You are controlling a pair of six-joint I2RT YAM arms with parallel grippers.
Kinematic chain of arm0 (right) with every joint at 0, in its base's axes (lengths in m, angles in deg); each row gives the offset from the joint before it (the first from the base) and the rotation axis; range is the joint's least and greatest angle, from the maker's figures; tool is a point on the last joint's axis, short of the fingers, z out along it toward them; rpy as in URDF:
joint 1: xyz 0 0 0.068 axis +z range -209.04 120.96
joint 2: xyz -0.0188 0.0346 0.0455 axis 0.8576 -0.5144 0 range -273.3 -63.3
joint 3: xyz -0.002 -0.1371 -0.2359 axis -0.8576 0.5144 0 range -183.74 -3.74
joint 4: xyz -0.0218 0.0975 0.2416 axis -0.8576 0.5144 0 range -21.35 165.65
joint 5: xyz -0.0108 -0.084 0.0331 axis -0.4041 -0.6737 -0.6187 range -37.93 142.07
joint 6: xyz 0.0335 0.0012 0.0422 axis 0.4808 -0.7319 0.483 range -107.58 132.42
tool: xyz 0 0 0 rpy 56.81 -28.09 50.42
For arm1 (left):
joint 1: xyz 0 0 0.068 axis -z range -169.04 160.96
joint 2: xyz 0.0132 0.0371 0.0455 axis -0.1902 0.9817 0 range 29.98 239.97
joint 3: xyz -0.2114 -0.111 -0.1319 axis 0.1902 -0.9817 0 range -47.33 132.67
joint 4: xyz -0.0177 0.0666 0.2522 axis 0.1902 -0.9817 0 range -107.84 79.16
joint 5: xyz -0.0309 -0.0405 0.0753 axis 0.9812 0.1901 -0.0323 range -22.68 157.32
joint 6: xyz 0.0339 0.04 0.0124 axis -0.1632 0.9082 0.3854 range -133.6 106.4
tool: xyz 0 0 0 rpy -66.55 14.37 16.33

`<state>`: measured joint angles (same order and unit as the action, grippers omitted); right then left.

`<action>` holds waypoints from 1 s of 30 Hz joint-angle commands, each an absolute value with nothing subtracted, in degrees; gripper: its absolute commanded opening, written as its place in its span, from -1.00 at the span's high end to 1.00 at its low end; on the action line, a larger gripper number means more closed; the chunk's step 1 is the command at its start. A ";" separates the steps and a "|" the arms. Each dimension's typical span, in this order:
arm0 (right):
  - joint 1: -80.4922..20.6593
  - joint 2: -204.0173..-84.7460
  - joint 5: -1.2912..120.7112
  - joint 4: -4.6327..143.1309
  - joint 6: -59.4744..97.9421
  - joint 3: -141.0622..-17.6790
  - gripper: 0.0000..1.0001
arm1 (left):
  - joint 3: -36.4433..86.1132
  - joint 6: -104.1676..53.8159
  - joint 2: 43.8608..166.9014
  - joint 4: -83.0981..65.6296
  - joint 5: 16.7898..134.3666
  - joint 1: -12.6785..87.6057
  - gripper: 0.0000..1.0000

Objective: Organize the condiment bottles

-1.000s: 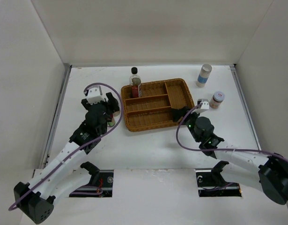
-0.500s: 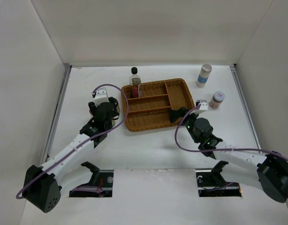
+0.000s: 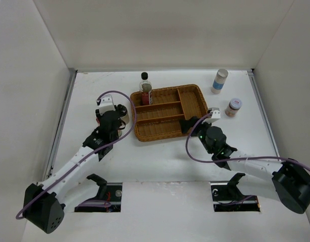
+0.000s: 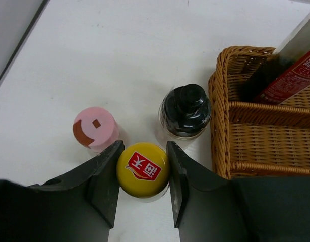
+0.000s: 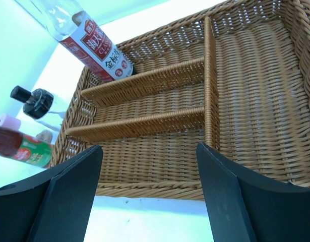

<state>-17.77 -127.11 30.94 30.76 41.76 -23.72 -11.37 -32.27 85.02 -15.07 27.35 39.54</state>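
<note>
My left gripper (image 4: 143,151) is shut on the cap of the yellow-capped red bottle (image 4: 142,169), which stands on the table left of the tray; the gripper also shows in the top view (image 3: 119,114). The pink-lidded jar (image 4: 96,128) and the dark shaker (image 4: 185,108) stand just beyond it. The tall clear black-capped bottle (image 3: 145,91) stands in the wicker tray's back left compartment. The white bottle with a blue label (image 3: 220,80) and the purple-lidded jar (image 3: 234,106) stand right of the tray. My right gripper (image 5: 148,148) is open and empty at the tray's near edge, also seen from above (image 3: 191,125).
The brown wicker tray (image 3: 165,135) has three long compartments on the left and one large one on the right; only the back one holds a bottle. White walls close the table at the back and on both sides.
My left gripper has moved down and right onto the bottles left of the tray and now grips the yellow cap. My right gripper has shifted slightly left along the tray's near edge.
</note>
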 commanded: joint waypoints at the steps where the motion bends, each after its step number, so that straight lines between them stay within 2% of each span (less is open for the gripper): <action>1: -17.86 -126.41 31.33 27.35 42.04 -24.92 -0.62 | -5.69 -29.86 79.03 -12.32 24.26 40.88 0.67; 9: -19.36 -125.96 31.24 27.17 43.27 -24.13 -0.63 | 4.25 -27.31 79.27 -12.25 23.63 47.65 0.68; 14: -19.36 -126.14 31.15 27.43 43.27 -24.30 -0.64 | 9.69 -26.52 89.19 -4.70 27.40 50.20 0.69; 22: -19.89 -124.73 31.33 27.87 43.35 -23.95 -0.66 | 20.24 -26.08 106.25 -0.12 34.27 48.54 0.69; 30: -19.54 -125.61 31.85 27.87 43.53 -24.39 -0.67 | 21.49 -26.34 113.38 3.58 35.94 46.87 0.69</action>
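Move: The left gripper already holds the yellow-capped bottle by its cap. The tray's far-left compartment, its goal, is about 11 cm ahead, 15 cm right and 13 cm down; the tall black-capped bottle there is about 16 cm ahead and 15 cm right. The squat black-capped bottle is 7 cm ahead and 3 cm right, the pink-capped one 2 cm ahead and 7 cm left. From the right hand, the compartment is about 12 cm ahead, 17 cm left and 12 cm lower. Lift the left gripper almost straight up by some 12 cm, keeping its pinch on the yellow cap, then swing it right and forward over the tray's left wall, turning the wrist about 15 degrees clockwise. Sink about 6 cm on the way in, easing to a stop just short of the tall bottle with the held bottle over the far-left compartment. ##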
